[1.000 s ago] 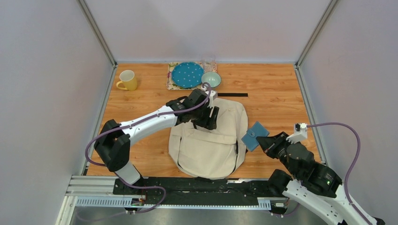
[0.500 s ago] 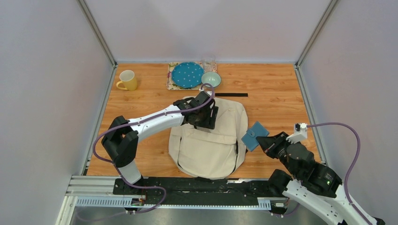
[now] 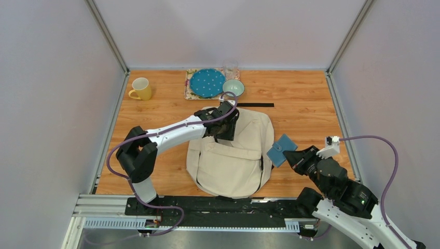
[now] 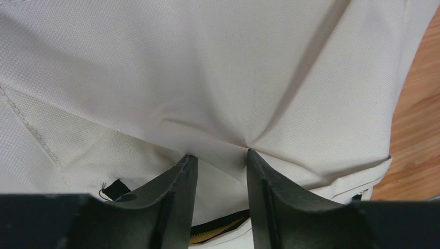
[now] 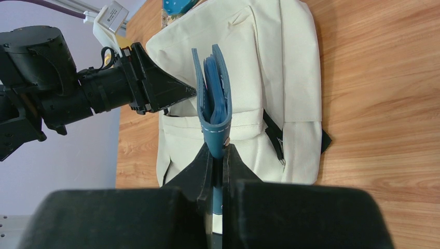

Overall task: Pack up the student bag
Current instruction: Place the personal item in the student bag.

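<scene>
The student bag (image 3: 228, 161) lies flat mid-table, a cream backpack with black straps. My left gripper (image 3: 229, 129) is pressed down onto its upper part. In the left wrist view the jaws (image 4: 218, 154) stand partly open, both tips dug into the cream fabric (image 4: 207, 78), which puckers into a fold between them. A slightly open zipper shows below the tips. My right gripper (image 3: 289, 154) hovers beside the bag's right edge, shut on a blue wallet-like case (image 3: 282, 149). The right wrist view shows the case (image 5: 214, 98) upright in the gripper (image 5: 218, 148), with the bag (image 5: 270, 62) behind.
At the back stand a yellow mug (image 3: 140, 88), a blue dotted plate (image 3: 207, 82) on a patterned mat, a green bowl (image 3: 233, 87) and a clear glass (image 3: 231, 70). A black strip (image 3: 257, 105) lies just behind the bag. Walls enclose the table on three sides.
My left gripper has sunk onto the bag's upper fabric and its jaws have narrowed. The right arm and the blue case have not moved.
</scene>
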`<state>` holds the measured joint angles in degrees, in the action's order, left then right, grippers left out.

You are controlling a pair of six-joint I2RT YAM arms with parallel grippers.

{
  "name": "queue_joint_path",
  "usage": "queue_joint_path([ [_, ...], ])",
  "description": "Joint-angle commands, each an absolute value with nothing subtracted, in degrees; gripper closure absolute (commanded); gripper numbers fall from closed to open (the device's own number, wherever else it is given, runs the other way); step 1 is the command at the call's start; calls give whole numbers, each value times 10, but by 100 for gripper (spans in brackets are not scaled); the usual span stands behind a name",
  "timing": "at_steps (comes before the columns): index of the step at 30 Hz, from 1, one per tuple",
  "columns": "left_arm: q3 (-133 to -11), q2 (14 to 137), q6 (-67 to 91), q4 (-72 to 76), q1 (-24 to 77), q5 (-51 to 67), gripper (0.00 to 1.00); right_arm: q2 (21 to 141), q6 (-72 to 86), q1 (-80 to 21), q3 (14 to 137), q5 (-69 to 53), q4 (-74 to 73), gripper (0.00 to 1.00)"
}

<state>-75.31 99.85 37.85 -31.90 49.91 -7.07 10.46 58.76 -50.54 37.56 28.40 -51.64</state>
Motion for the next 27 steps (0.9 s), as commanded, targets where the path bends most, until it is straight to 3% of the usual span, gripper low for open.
queue_joint_path([
  [1,-744,1038,375,-317,503,-62,58,102,598,-505,384,294,-490,100],
  [4,-750,1047,372,-322,502,-61,77,102,598,-505,384,291,-490,100],
  [6,-752,1045,369,-322,503,-62,98,103,598,-505,383,290,-488,100],
  [7,-757,1043,367,-322,503,-62,100,104,597,-505,381,285,-487,100],
  [13,-786,1009,356,-312,502,-37,100,104,633,-505,344,223,-446,100],
  [17,-775,961,362,-279,499,-26,100,111,664,-505,276,146,-338,100],
  [27,-678,846,418,-196,454,48,100,191,729,-504,212,42,-144,100],
])
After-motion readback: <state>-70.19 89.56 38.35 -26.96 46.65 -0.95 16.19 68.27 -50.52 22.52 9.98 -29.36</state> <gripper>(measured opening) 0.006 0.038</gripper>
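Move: The bag's upper opening edge lies between the left fingertips, about 1 cm below them; the green bowl is some 24 cm ahead and 4 cm right, 5 cm lower. The right hand already holds the blue wallet, the personal item; from it the bag's opening is roughly 9 cm ahead, 15 cm left and 11 cm below, and the bag's black side strap some 3 cm ahead, 5 cm left and 13 cm below. Left fingers pinch the bag's opening edge and lift it 5 cm; right carries the wallet left 9 cm, dipping. ##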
